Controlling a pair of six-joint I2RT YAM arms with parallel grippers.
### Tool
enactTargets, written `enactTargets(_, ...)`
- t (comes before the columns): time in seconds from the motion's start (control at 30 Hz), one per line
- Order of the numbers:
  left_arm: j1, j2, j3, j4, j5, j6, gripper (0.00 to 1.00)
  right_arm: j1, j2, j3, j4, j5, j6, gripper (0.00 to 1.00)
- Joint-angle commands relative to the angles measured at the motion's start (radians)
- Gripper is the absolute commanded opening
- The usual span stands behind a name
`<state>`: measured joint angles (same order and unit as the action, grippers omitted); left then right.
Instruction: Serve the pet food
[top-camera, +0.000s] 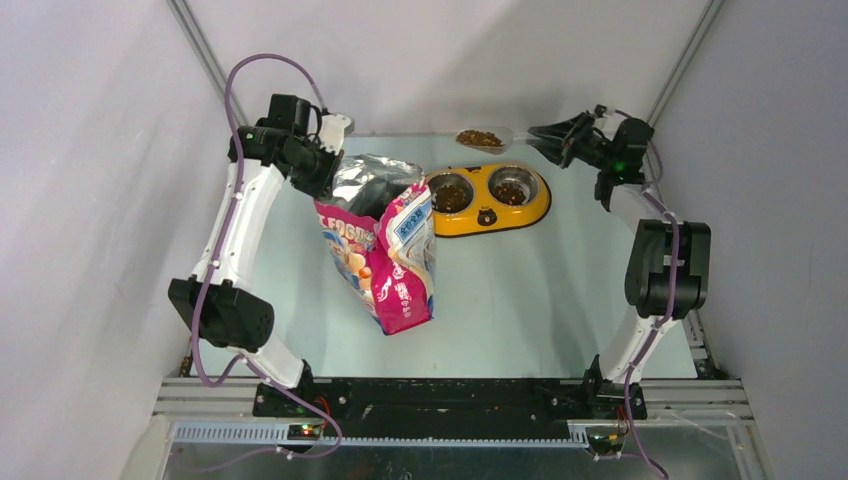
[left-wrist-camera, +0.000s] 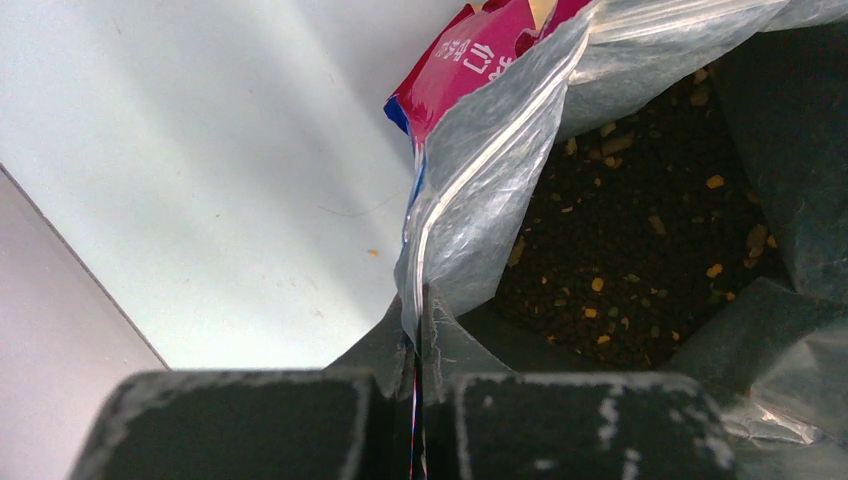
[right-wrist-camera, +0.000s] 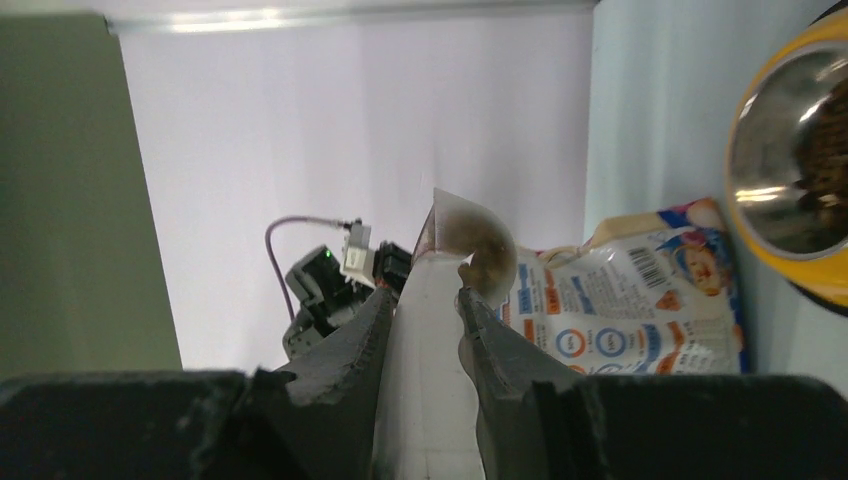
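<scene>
The pink-and-blue cat food bag (top-camera: 385, 250) stands open at the table's middle left, silver lining showing. My left gripper (top-camera: 318, 165) is shut on the bag's rim (left-wrist-camera: 440, 230) at its far left edge. Brown kibble (left-wrist-camera: 640, 240) fills the bag's inside. My right gripper (top-camera: 545, 135) is shut on the handle (right-wrist-camera: 430, 330) of the clear plastic scoop (top-camera: 483, 139), which hangs level behind the bowl with kibble (right-wrist-camera: 485, 255) in its cup. The yellow double bowl (top-camera: 488, 198) holds kibble in both steel cups.
Grey walls close in the table on the left, back and right. The bowl sits just right of the bag's top. The right arm's elbow (top-camera: 668, 265) stands over the table's right edge.
</scene>
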<state>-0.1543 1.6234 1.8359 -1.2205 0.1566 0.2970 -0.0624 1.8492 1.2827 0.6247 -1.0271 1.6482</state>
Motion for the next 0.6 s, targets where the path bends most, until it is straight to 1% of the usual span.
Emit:
enactTargets(0.0, 0.018, -0.022, 0.013, 0.016, -0.025, 0.014, 0.0, -0.089, -0.037, -0.019, 0.049, 0.033, -0.034, 0.0)
enactTargets(0.2, 0.018, -0.021, 0.011, 0.018, -0.019, 0.01, 0.0, -0.17, -0.019, -0.041, 0.039, 0.045, -0.08, 0.0)
enactTargets(0.33, 0.017, -0.02, 0.009, 0.016, -0.016, 0.006, 0.0, -0.211, -0.004, -0.06, 0.003, 0.06, -0.128, 0.0)
enactTargets(0.57, 0.016, -0.024, 0.002, 0.016, -0.011, 0.002, 0.0, -0.26, 0.013, -0.065, -0.154, 0.09, -0.284, 0.0)
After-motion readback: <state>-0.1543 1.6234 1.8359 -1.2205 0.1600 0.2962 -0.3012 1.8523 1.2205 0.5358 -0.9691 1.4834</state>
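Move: The right hand, its scoop already full of food, goes for the right-hand bowl, about 5 cm ahead, 3 cm to its left and some 27 cm below. The other bowl lies about 3 cm ahead and 21 cm left, just as low; the food bag's middle is roughly 39 cm left, 20 cm back and 17 cm down. From the left hand, the right-hand bowl is about 50 cm right, 17 cm ahead and 24 cm below. The right arm keeps its pinch on the scoop handle and swings quickly to the right, about 12 cm, slowing as it goes and sinking some 4 cm, mostly in the second half, so that the scoop's head comes away from the bag and the left-hand bowl to about abreast of the right-hand one. On the way the hand turns some 15 degrees clockwise and only just begins to roll its left side down, the scoop staying near level and well above the bowls, while the left hand stays still and keeps the edge of the bag's mouth pinched. ##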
